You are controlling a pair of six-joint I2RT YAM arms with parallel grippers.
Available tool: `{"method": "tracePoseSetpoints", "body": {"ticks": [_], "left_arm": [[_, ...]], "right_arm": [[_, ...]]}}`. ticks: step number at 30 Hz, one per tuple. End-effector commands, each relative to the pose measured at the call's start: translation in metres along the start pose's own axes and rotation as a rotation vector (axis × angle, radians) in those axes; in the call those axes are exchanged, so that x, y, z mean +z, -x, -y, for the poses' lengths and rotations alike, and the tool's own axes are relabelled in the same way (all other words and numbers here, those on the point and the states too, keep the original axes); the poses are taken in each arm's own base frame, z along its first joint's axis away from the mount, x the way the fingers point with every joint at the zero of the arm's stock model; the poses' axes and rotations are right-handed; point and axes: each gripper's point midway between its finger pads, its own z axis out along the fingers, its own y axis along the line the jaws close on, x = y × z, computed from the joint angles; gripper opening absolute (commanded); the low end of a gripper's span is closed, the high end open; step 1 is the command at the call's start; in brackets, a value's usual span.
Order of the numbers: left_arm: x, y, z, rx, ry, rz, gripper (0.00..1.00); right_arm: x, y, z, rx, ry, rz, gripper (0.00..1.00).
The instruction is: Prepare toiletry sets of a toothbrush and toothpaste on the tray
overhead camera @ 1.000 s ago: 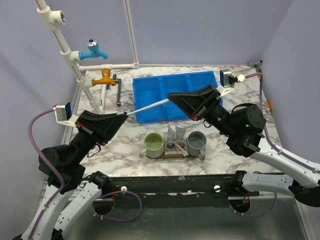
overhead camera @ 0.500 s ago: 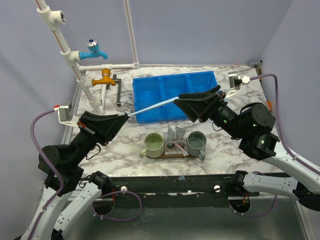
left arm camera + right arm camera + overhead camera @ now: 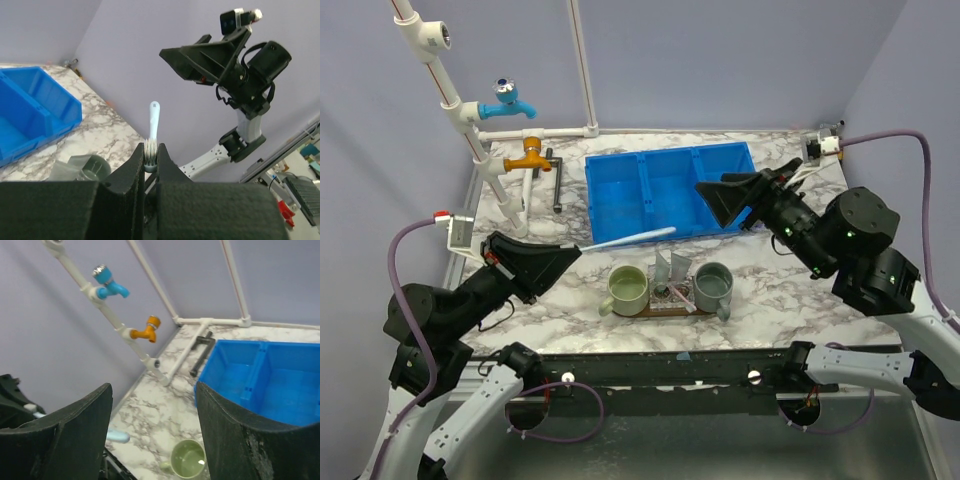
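A light-blue toothbrush (image 3: 625,240) juts to the right from my left gripper (image 3: 574,251), which is shut on its bristle head (image 3: 151,152); the handle (image 3: 154,117) points away from the wrist. My right gripper (image 3: 712,199) hangs open over the blue bin, apart from the brush and empty. In the right wrist view its jaws (image 3: 152,388) stand wide and the brush's end (image 3: 118,436) shows below. The dark tray (image 3: 658,311) lies at the front. It carries a green cup (image 3: 628,288), a grey cup (image 3: 712,284), whitish tubes (image 3: 670,268) and a pink toothbrush (image 3: 682,298) between the cups.
A blue three-compartment bin (image 3: 665,190) sits behind the tray. White pipes with a blue tap (image 3: 508,99) and an orange tap (image 3: 530,155) stand at the back left. A dark bar (image 3: 557,180) lies beside them. Purple walls close in the marble table.
My right gripper opened, let go of the toothbrush and drew back to the right. The left gripper kept the brush and moved slightly down.
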Motion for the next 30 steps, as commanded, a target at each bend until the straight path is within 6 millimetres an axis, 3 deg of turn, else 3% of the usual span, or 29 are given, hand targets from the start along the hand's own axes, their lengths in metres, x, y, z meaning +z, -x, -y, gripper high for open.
{"method": "tracePoseSetpoints", "body": {"ticks": [1,18,30], "left_arm": [[-0.006,-0.026,-0.004,0.06,0.011,-0.172,0.0],[-0.022,-0.097,-0.066,0.016,0.233,-0.425,0.0],[-0.029,-0.118,-0.1,0.093,0.453,-0.511,0.0]], "right_arm": [[-0.001,-0.027,0.04,-0.16,-0.181,-0.125,0.7],[0.009,-0.056,0.052,-0.19,-0.226,-0.195,0.7],[0.019,-0.078,0.058,-0.202,-0.253,-0.242,0.7]]}}
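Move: The clear holder on the tray, where the left hand is taking its light-blue toothbrush, lies some 6 cm ahead of that hand, about 16 cm to its right and roughly 26 cm below. The green mug stands about 10 cm left of the holder and the grey mug about 9 cm right of it, both nearly level with it. From the right hand, the holder is about 3 cm back, 4 cm left and 30 cm below. The light-blue toothbrush, still pinched by its bristle end in the left hand, is brought down towards the clear holder: the hand sinks about 15 cm, easing slightly right, while its fingers tip some 35 degrees, from pointing a little up to a little down. The right hand, empty and staying open, sinks about 8 cm and drifts some 3 cm forward, its fingers turning downward. ##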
